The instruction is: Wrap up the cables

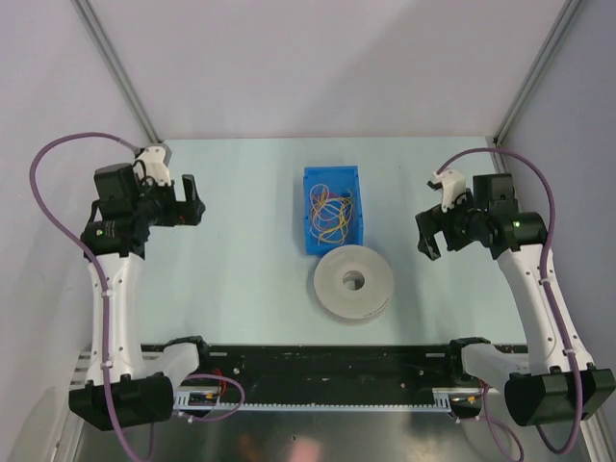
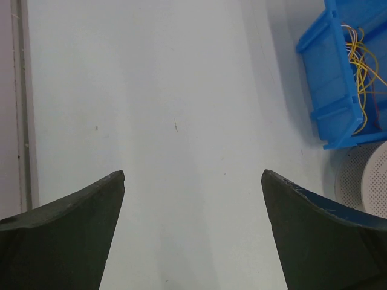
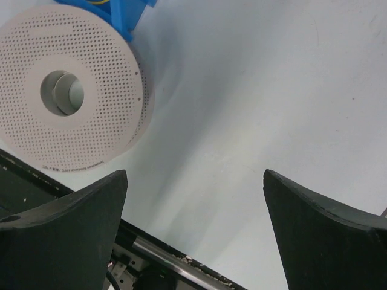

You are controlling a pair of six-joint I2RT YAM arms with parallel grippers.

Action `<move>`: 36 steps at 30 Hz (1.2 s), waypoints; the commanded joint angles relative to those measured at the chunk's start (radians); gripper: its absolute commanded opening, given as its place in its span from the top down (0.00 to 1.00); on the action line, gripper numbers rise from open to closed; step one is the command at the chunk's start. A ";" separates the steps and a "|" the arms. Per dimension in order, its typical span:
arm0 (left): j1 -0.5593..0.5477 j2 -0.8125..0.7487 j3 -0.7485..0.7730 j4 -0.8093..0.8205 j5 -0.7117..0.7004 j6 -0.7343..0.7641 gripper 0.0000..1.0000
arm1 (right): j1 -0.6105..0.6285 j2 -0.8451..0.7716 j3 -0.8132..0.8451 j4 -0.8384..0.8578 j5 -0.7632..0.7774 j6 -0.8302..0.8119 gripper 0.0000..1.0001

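The cables (image 1: pixel 331 214) are a loose tangle of thin yellow and orange wires lying inside a blue bin (image 1: pixel 313 181) at the table's middle. The left wrist view shows yellow cables (image 2: pixel 360 72) in that bin (image 2: pixel 329 78) at the upper right. My left gripper (image 1: pixel 195 200) hovers open left of the bin, well apart from it, nothing between its fingers (image 2: pixel 78 229). On the other side, my right gripper (image 1: pixel 427 233) also stands open and empty, right of the bin. Its fingers (image 3: pixel 320 235) frame bare table.
A round white perforated spool (image 1: pixel 352 283) with a central hole lies just in front of the bin, and its disc (image 3: pixel 66 90) fills the right wrist view's upper left. A black rail (image 1: pixel 327 361) runs along the near table edge. Grey walls close the back and sides.
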 commanded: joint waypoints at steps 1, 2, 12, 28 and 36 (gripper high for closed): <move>-0.014 0.009 0.032 0.011 -0.047 -0.013 0.01 | 0.034 -0.011 0.045 -0.054 -0.041 -0.048 0.01; -0.013 0.010 0.035 0.011 -0.044 -0.011 0.01 | 0.049 -0.007 0.045 -0.058 -0.046 -0.057 0.01; -0.047 0.014 0.014 0.010 0.030 -0.005 0.00 | 0.302 0.097 0.046 -0.045 -0.031 -0.136 0.10; -0.061 0.023 -0.009 0.010 0.041 -0.043 0.01 | 0.656 0.348 0.001 0.127 0.113 -0.134 1.00; -0.061 0.020 -0.023 0.010 0.074 -0.058 0.00 | 0.775 0.456 -0.093 0.307 0.246 -0.091 1.00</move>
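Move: The reel's hub lies about 18 cm to the right hand's left, some 4 cm nearer the base and roughly 17 cm below it. The blue box with the yellow cables stands some 18 cm farther out than the reel and 5 cm to its left. From the left hand, the reel is about 40 cm to the right, some 9 cm back and 23 cm lower. The right hand heads for the reel's hub, swinging about 18 cm left and a little back, then sinking more and more steeply, some 11 cm in all. On the way its wide-open fingers shut on nothing while the wrist turns roughly 45 degrees counter-clockwise and points more steeply down; contact can't be made out. The left hand, still open, drifts about 2 cm right. ##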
